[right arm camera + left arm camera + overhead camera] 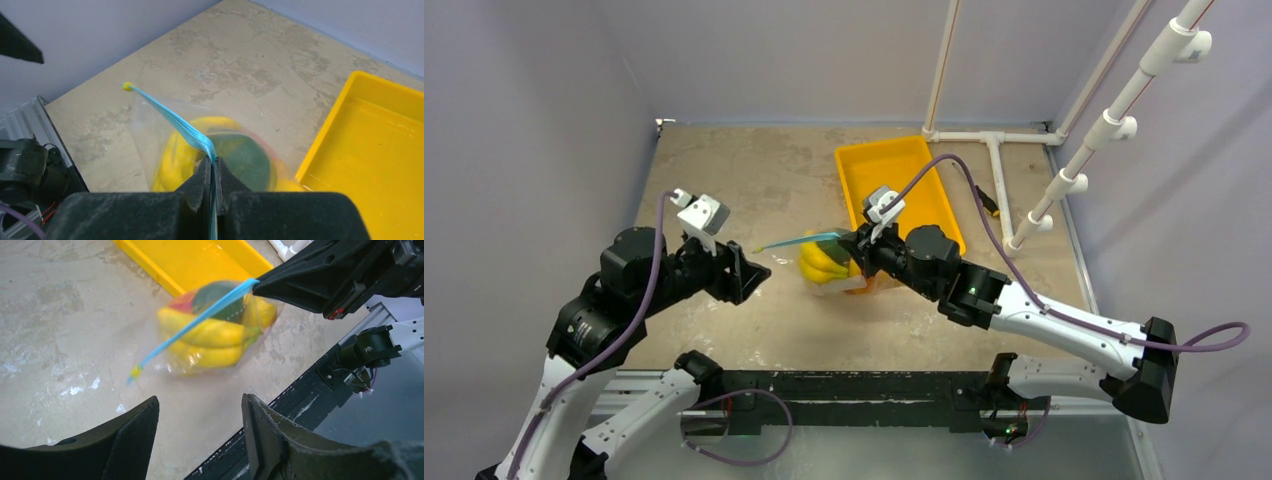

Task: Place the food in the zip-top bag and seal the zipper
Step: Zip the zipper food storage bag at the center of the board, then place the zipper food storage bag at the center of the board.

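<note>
The clear zip-top bag hangs just above the table in front of the tray, with the food inside: yellow bananas, a dark green avocado and something red behind them. My right gripper is shut on the right end of the teal zipper, its jaws pinched flat on the strip. The zipper's left end sticks out free. My left gripper is open a short way left of that end, with nothing between its fingers.
The yellow tray lies behind the bag, showing no fruit. A white pipe frame stands at the back right, with a small black and yellow object beside it. The black front rail runs along the near edge.
</note>
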`<state>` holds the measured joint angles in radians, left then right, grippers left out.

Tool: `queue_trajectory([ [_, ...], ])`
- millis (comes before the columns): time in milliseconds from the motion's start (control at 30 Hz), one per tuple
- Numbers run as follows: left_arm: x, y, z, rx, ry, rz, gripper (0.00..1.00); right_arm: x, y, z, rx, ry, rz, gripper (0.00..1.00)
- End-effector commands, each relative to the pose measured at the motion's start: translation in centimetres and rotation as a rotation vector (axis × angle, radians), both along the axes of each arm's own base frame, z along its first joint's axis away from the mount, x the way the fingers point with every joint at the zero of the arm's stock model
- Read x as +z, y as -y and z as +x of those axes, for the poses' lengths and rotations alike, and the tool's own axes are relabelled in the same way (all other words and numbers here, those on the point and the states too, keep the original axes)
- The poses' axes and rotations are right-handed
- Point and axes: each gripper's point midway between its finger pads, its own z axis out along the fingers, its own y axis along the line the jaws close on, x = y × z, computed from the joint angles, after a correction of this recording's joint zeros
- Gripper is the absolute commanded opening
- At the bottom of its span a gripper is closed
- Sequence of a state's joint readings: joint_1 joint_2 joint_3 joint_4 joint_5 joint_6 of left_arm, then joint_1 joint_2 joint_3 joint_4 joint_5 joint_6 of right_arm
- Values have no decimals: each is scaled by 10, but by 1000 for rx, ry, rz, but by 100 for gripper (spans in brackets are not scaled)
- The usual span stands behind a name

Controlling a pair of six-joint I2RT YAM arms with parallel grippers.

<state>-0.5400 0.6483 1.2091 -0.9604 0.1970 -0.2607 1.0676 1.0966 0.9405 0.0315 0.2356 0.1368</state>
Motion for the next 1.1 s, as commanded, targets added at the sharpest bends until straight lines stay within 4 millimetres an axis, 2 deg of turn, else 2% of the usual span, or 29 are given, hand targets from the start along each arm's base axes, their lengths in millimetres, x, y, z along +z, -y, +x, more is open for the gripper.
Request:
queue_trajectory([
  [0, 29, 15, 20, -40, 125, -32, 60, 38, -7, -8, 64, 92, 87, 0],
  [133, 30, 28, 25, -102, 159, -42, 61, 36, -15, -19, 111, 95, 81, 0],
  [300, 31, 42, 19, -208, 218, -67, 63, 38, -28, -36, 203, 105, 74, 0],
  [433, 25, 53, 12, -298, 210, -79, 64, 46, -29, -45, 248, 121, 94, 0],
  [767, -11, 68, 15, -369, 102, -64, 64, 51, -29, -45, 243, 123, 106, 0],
  [1067, -28, 74, 16, -387, 58, -73, 63, 59, -35, -46, 251, 114, 124, 0],
])
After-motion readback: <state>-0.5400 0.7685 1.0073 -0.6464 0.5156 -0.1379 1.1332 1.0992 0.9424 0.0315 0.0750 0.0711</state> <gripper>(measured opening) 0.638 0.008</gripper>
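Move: My right hand still pinches the bag's zipper. The middle of the zipper strip is about 7 cm ahead, 8 cm right and 3 cm below my open left hand, its yellow end tab 6 cm straight ahead. The bananas hang 10 cm right, 5 cm ahead and 12 cm below that hand, the avocado 12 cm right, 7 cm ahead and 10 cm below. From my right hand, the left fingertips are 15 cm left, 8 cm back and 2 cm above. I sweep my open left hand about 6 cm right and slightly forward, rising a little before dipping to end some 3 cm lower. It turns clockwise about 20 degrees, bringing the parted fingers around the zipper close to my right fingers. Meanwhile my right hand keeps its pinch, carries the zipper about 5 cm back and left towards my left hand, turns slightly counter-clockwise, then holds. ##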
